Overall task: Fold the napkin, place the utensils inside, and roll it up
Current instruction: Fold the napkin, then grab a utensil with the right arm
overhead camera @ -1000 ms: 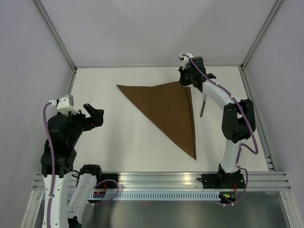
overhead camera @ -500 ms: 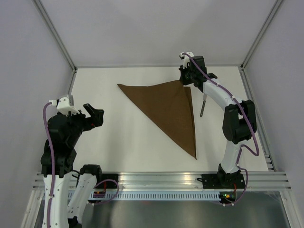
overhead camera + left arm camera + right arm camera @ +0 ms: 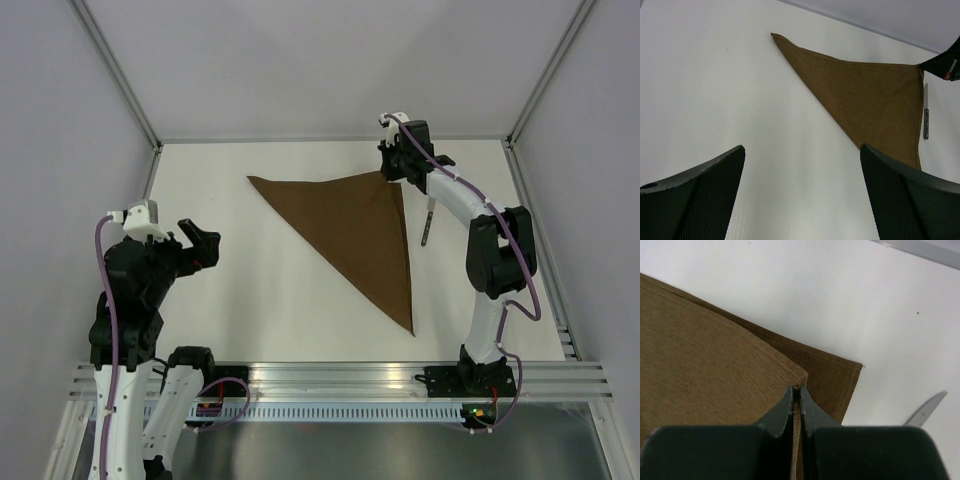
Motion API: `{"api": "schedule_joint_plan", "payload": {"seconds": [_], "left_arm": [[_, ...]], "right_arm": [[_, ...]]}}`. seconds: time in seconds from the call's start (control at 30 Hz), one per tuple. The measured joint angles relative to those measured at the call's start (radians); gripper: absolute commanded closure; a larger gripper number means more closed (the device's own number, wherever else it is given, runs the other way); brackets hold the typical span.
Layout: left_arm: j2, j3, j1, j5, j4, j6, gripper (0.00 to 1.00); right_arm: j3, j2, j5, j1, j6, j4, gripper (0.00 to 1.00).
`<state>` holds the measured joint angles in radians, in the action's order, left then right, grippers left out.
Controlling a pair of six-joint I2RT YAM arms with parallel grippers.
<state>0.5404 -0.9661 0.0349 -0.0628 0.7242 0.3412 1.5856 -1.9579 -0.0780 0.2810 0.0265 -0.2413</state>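
Note:
The dark brown napkin (image 3: 362,228) lies on the white table folded into a triangle, one point near the front edge; it also shows in the left wrist view (image 3: 867,102) and the right wrist view (image 3: 705,370). My right gripper (image 3: 392,172) is shut on the napkin's far right corner (image 3: 798,386) and holds the top layer just above the lower layer. The knife (image 3: 427,222) lies on the table right of the napkin, blade toward the back; its blade tip shows in the right wrist view (image 3: 926,410). My left gripper (image 3: 200,245) is open and empty, raised at the left.
Grey walls enclose the table on three sides. A metal rail (image 3: 340,380) runs along the near edge by the arm bases.
Almost nothing has moved. My right gripper stays shut on the napkin corner; my left arm has shifted very slightly.

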Motion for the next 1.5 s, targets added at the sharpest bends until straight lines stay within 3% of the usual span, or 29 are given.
{"api": "schedule_joint_plan", "payload": {"seconds": [0.83, 0.93, 1.03, 1.07, 1.13, 1.3, 1.5], "left_arm": [[0.0, 0.057, 0.0, -0.025, -0.029, 0.001, 0.0], [-0.001, 0.057, 0.0, -0.027, -0.036, 0.001, 0.0], [-0.002, 0.063, 0.0, -0.034, -0.047, 0.001, 0.0], [-0.002, 0.066, 0.0, -0.038, -0.047, 0.001, 0.0], [-0.002, 0.069, 0.0, -0.045, -0.047, 0.001, 0.0], [0.003, 0.07, 0.0, -0.063, -0.055, 0.002, 0.0], [0.004, 0.091, 0.0, -0.106, -0.096, 0.019, 0.0]], "right_arm": [[0.128, -0.256, 0.051, -0.039, 0.023, 0.0, 0.97], [0.132, -0.263, 0.056, -0.044, 0.024, 0.001, 0.86], [0.132, -0.265, 0.073, -0.05, 0.021, 0.001, 0.59], [0.132, -0.265, 0.08, -0.053, 0.02, 0.001, 0.45], [0.134, -0.265, 0.092, -0.063, 0.02, -0.001, 0.37], [0.15, -0.262, 0.109, -0.1, 0.018, -0.022, 0.33], [0.035, -0.141, 0.144, -0.137, -0.001, -0.069, 0.41]]}}
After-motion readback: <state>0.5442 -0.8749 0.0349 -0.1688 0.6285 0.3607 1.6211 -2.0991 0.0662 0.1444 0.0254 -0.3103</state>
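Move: The right hand still pinches the lifted napkin corner; the napkin's far right corner, where it is to be laid, is about 5 cm ahead, 4 cm to the right and 10 cm below. The knife's middle is roughly 5 cm back and 15 cm right, and the napkin's far left tip some 5 cm ahead and 43 cm left, both about 10 cm below. From the left hand, that far right corner is some 35 cm ahead, 47 cm right and 25 cm below. The right hand lowers the pinched corner about 9 cm, easing some 4 cm forward and a little right, down onto the napkin's far right corner, where the fingers open roughly two thirds and let it go. Staying low, the open hand then slides off some 7 cm to the right towards the knife, turning clockwise and at the last drawing back and slightly up, while the empty, open left hand drifts a couple of centimetres down and right. ##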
